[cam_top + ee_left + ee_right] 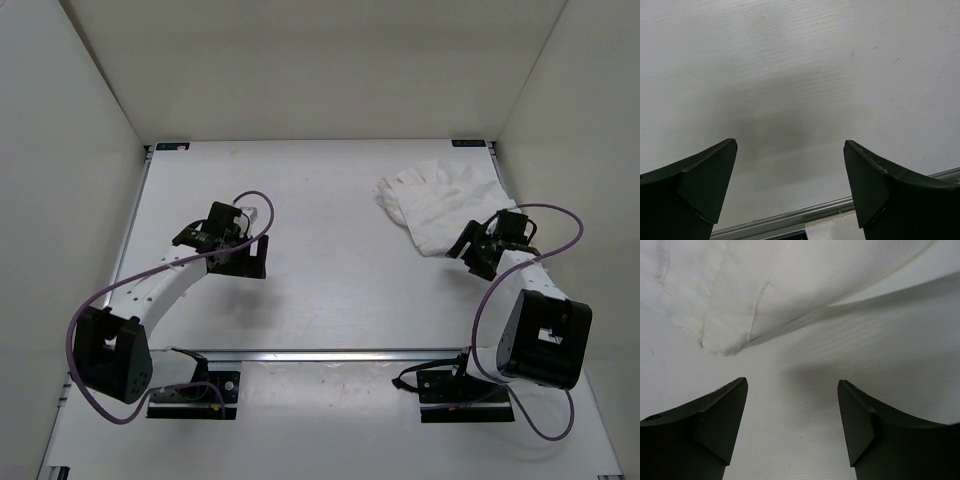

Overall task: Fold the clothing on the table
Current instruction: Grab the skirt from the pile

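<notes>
The clothing (440,200) is a white wrinkled garment lying bunched at the back right of the table (330,220). In the right wrist view its hem (765,295) fills the top of the frame, just ahead of the fingertips. My right gripper (472,252) sits at the garment's near right edge, open, with only bare table between its jaws (792,390). My left gripper (245,262) hangs over the left middle of the table, far from the clothing, open wide and empty (790,150).
A silver rail (330,353) crosses the table near the arm bases and shows at the bottom of the left wrist view (785,217). White walls enclose the table on three sides. Purple cables loop off both arms.
</notes>
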### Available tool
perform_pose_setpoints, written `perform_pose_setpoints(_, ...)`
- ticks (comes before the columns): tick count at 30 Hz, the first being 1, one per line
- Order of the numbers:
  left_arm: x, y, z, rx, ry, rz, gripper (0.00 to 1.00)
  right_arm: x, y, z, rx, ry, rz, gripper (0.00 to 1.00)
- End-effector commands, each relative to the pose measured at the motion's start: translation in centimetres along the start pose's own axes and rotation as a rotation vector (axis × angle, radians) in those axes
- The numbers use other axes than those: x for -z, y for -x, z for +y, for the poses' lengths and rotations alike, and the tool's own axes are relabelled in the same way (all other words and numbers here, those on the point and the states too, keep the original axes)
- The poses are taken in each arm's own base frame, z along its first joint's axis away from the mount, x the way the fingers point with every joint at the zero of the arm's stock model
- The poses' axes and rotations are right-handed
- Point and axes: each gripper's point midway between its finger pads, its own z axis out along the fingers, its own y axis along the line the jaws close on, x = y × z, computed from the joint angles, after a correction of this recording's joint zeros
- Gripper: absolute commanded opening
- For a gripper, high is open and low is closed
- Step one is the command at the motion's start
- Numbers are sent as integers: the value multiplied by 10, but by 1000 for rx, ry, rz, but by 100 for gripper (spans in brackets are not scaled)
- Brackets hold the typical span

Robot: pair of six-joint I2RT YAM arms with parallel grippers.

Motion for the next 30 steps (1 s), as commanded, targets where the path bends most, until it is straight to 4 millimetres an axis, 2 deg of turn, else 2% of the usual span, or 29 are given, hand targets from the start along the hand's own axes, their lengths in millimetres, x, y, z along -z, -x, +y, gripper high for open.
perform_pose_setpoints(1,4,10,-3,-11,-30,-42,98,-6,17,20,-4,73,-74,70)
perform_pose_setpoints(2,2,11,-3,-9,-26,-36,98,-7,19,32,-11,107,-77,71)
perform_pose_setpoints(5,-2,10,-5,-10,-32,-16,98,-11,16,43,-5,124,-72,70)
perform_pose_setpoints(7,-4,9,-5,-11,-31,-9,99,-16,6,54,-5,139,-60,71)
perform_pose_setpoints(15,-5,5,-3,-18,-34,13,99,-44,-7,56,-28,112,-46,68)
perform_pose_setpoints(17,-6,5,-1,-21,-32,16,99,-47,4,59,-29,93,-69,65)
perform_pose_setpoints(22,-8,9,-4,-24,-37,18,99,-58,5,62,-37,78,-68,64)
perform_pose_setpoints(24,-10,6,-5,-26,-41,26,99,-63,15,67,-33,93,-97,63)
perform_pose_setpoints(26,-10,6,-6,-27,-42,28,99,-68,17,67,-41,87,-88,59)
perform_pose_setpoints(29,-10,6,-5,-18,-38,31,99,-76,17,68,-39,90,-57,24)
perform_pose_setpoints(30,-10,5,-5,-22,-43,31,99,-75,18,70,-32,93,-58,19)
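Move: The white skirt's near left corner lies about 6 cm ahead of the open right hand, some 7 cm to its left and roughly 4 cm below; the skirt's middle is about 14 cm ahead and 4 cm left. The pile's bunched left part sits around 17 cm ahead and 15 cm left of that hand. From the left hand, the skirt's middle is some 18 cm ahead and 40 cm to the right. The skirt's near edge, close to its left corner, is what the right hand reaches and begins to pinch: it swings about 5 cm left and slightly forward over bare table, sinks about 2 cm, pushes roughly 5 cm farther forward into the edge, then dips again as its fingers close on a fold. The empty, open left hand sinks nearly 2 cm. ##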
